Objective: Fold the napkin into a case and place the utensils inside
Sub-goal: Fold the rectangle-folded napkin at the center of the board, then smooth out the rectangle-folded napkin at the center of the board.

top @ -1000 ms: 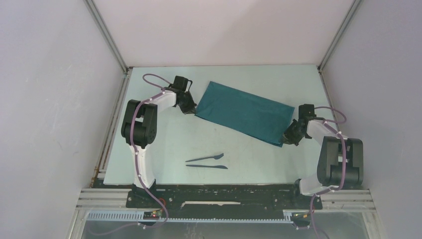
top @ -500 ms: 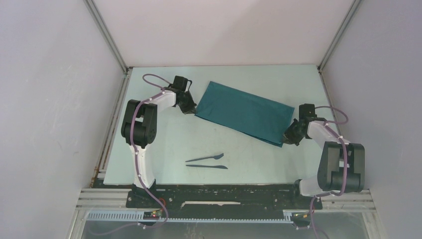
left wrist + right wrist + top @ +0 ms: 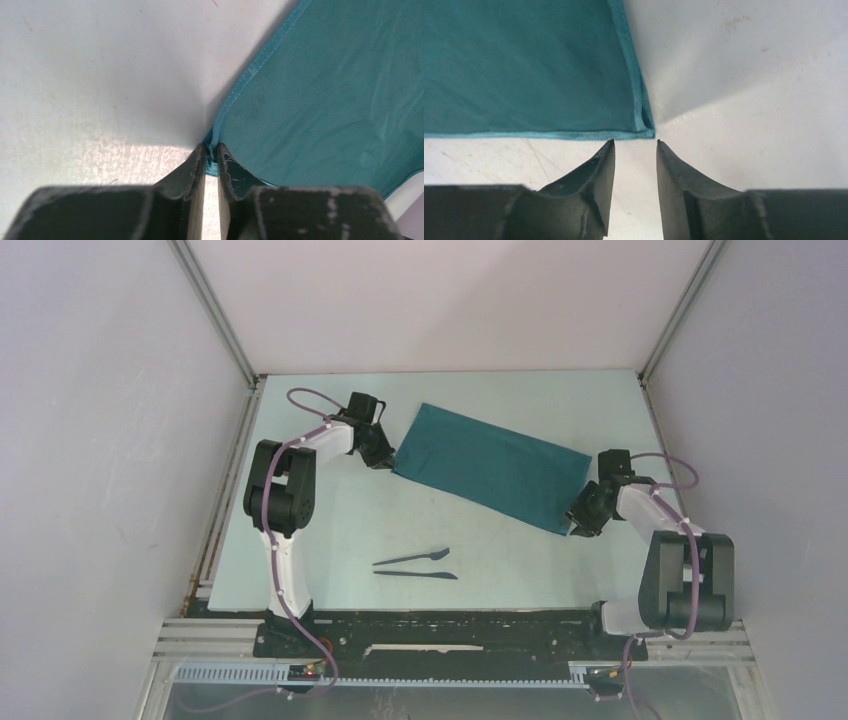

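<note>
The napkin (image 3: pixel 490 468) lies on the table as a folded teal rectangle, slanting from back left to front right. My left gripper (image 3: pixel 388 458) is at its left corner; in the left wrist view the narrow jaws of that gripper (image 3: pixel 212 152) still pinch the napkin's (image 3: pixel 325 100) hemmed corner. My right gripper (image 3: pixel 578 520) sits at the front right corner. In the right wrist view this gripper (image 3: pixel 635 142) stands open, and the napkin's (image 3: pixel 524 65) corner lies flat just beyond the tips, untouched. The utensils, a fork (image 3: pixel 412 557) and a knife (image 3: pixel 415 574), lie side by side near the front.
The pale table (image 3: pixel 330 530) is enclosed by white walls with metal corner posts (image 3: pixel 215 310). A black rail with both arm bases (image 3: pixel 450 625) runs along the near edge.
My right gripper has opened, released the napkin's corner and drawn back a little. The left jaws have eased slightly but still hold cloth. The napkin and utensils have not shifted.
</note>
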`<state>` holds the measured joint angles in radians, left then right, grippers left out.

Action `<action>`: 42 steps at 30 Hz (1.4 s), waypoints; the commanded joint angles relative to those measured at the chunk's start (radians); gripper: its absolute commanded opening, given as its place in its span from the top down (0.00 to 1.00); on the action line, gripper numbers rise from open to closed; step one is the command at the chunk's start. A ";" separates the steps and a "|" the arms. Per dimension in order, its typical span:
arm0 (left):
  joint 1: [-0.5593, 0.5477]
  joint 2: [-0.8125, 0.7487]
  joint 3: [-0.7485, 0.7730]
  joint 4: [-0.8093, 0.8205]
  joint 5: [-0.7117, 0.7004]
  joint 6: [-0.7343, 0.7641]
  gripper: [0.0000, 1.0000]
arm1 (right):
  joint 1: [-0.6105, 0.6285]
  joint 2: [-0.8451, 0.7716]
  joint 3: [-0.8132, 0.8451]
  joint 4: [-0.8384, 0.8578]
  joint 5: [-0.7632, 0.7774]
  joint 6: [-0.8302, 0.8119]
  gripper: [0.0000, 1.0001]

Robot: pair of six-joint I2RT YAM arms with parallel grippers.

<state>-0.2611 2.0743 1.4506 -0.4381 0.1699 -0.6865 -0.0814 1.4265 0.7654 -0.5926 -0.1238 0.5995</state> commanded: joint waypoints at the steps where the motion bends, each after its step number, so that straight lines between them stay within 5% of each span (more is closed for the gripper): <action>1: 0.002 -0.064 0.034 -0.027 0.020 0.016 0.74 | 0.009 -0.130 0.031 -0.060 0.012 -0.043 0.54; 13: -0.023 -0.188 0.016 -0.047 0.025 0.045 0.41 | -0.039 0.002 0.080 0.074 -0.294 -0.121 0.37; 16: -0.033 -0.129 0.014 0.020 0.125 -0.017 0.41 | -0.064 0.055 0.074 0.112 -0.333 -0.122 0.36; 23: -0.030 -0.018 0.052 0.043 0.107 -0.035 0.41 | -0.083 0.099 0.029 0.147 -0.252 -0.099 0.34; 30: -0.031 -0.092 0.024 0.052 0.100 -0.001 0.32 | -0.121 0.084 -0.007 0.142 -0.176 -0.088 0.34; 34: -0.030 -0.131 0.009 0.061 0.119 0.007 0.28 | -0.045 -0.007 0.047 0.069 -0.080 -0.098 0.32; 42: -0.026 -0.054 0.019 0.089 0.127 -0.029 0.26 | -0.017 0.041 0.066 0.103 -0.210 -0.082 0.32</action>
<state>-0.2916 2.0083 1.4681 -0.3813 0.2745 -0.7033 -0.0944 1.4311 0.8089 -0.4980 -0.3077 0.5205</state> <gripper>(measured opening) 0.733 0.687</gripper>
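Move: The napkin lies folded once into a long rectangle, its middle about 26 cm to the left hand's right and level with it. Its near-left corner is still in the left fingertips, while its far-left corner is about 20 cm ahead and 8 cm right. From the right hand, the near-right corner is about 1 cm ahead, 2 cm below; the napkin's middle is some 18 cm ahead and 20 cm left. The fork lies about 24 cm back and 5 cm right of the left hand. Open the left gripper to let go of the near-left corner, lift it about 6 cm, shift right 3–4 cm over the near edge, dip back down, then rise again. Spread the already loose right gripper wider, lift it about 4 cm off its corner, carry it forward and left over the napkin, sink low while easing back and right, then rise forward and left. ##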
